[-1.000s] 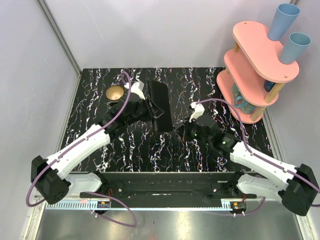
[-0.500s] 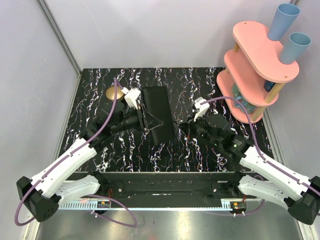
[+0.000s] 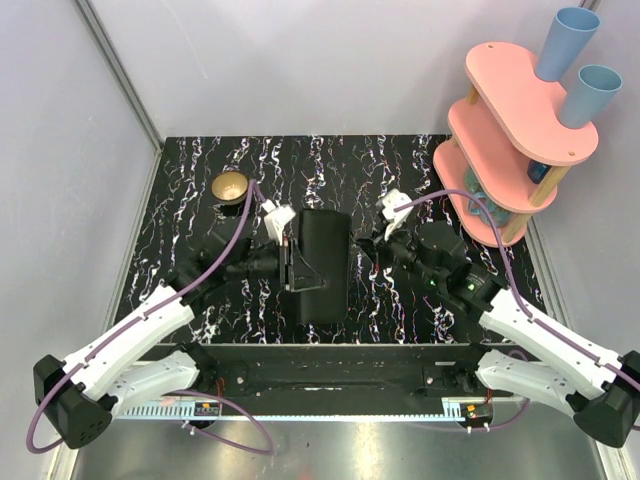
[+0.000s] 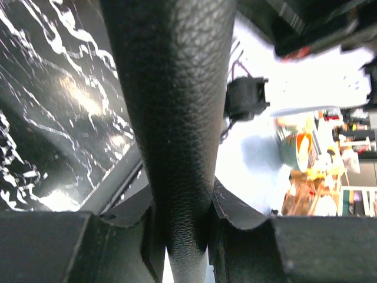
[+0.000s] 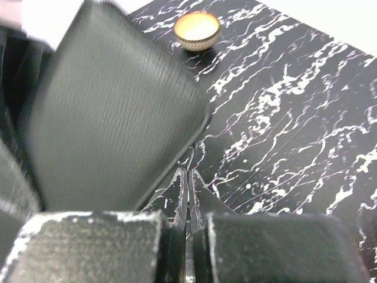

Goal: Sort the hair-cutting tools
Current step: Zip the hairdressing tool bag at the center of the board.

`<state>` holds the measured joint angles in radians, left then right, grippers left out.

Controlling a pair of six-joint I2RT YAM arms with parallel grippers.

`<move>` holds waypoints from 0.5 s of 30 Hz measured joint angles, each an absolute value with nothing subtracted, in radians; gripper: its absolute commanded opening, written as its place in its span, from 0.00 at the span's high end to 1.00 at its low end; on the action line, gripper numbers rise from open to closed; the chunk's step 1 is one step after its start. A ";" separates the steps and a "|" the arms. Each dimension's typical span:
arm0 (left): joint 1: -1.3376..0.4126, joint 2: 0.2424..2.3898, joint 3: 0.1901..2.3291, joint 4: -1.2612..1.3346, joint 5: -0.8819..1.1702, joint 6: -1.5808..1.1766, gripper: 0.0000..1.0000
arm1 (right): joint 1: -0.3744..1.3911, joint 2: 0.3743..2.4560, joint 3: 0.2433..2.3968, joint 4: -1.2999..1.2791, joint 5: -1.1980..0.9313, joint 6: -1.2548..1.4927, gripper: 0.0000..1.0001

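Note:
No hair-cutting tools show in any view. My left gripper [image 3: 288,262] is shut on the left edge of the black folding case [image 3: 318,265] and holds it over the middle of the mat. In the left wrist view the case's grained spine [image 4: 171,118] runs up between the fingers of the left gripper [image 4: 179,221]. My right gripper [image 3: 368,258] is shut just right of the case. In the right wrist view its tips [image 5: 188,177] sit pressed together at the lower corner of the case [image 5: 112,124].
A small brass bowl [image 3: 231,186] [image 5: 197,29] stands at the far left of the black marbled mat [image 3: 400,170]. A pink tiered shelf [image 3: 510,130] with two blue cups [image 3: 565,42] is at the far right. Grey walls close in the left and back.
The left gripper has carried the case nearer, turning it lengthwise. The right gripper has shifted slightly towards the far side and stays shut beside it.

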<state>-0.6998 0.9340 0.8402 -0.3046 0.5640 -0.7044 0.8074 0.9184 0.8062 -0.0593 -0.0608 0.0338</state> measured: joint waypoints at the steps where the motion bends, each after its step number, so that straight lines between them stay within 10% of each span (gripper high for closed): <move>1: -0.707 0.931 0.825 -0.307 0.574 -0.701 1.00 | 0.805 0.932 0.817 -0.049 -0.049 0.020 1.00; 15: -0.775 0.754 0.702 -0.413 0.568 -0.635 1.00 | 0.813 1.000 0.926 -0.165 -0.118 -0.266 1.00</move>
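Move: My left hand still holds the closed tool bag, whose middle is about 3 cm ahead and 4 cm to the right, roughly level with the hand. The zip slider is some 10 cm ahead and 7 cm right of that hand. From my right hand the slider lies about 2 cm ahead and 3 cm left, with the bag's middle 5 cm back and 6 cm left. The bowl sits some 13 cm ahead, 28 cm left and 20 cm below the right hand. I keep my left-hand grip and draw the bag back about 5 cm, sinking some 3 cm and easing a little left, away from my right hand. My right fingers stay shut on the slider's thin pull cord; that hand pokes about 2 cm forward, then comes most of the way back, rolling its left side down roughly 15 degrees. ##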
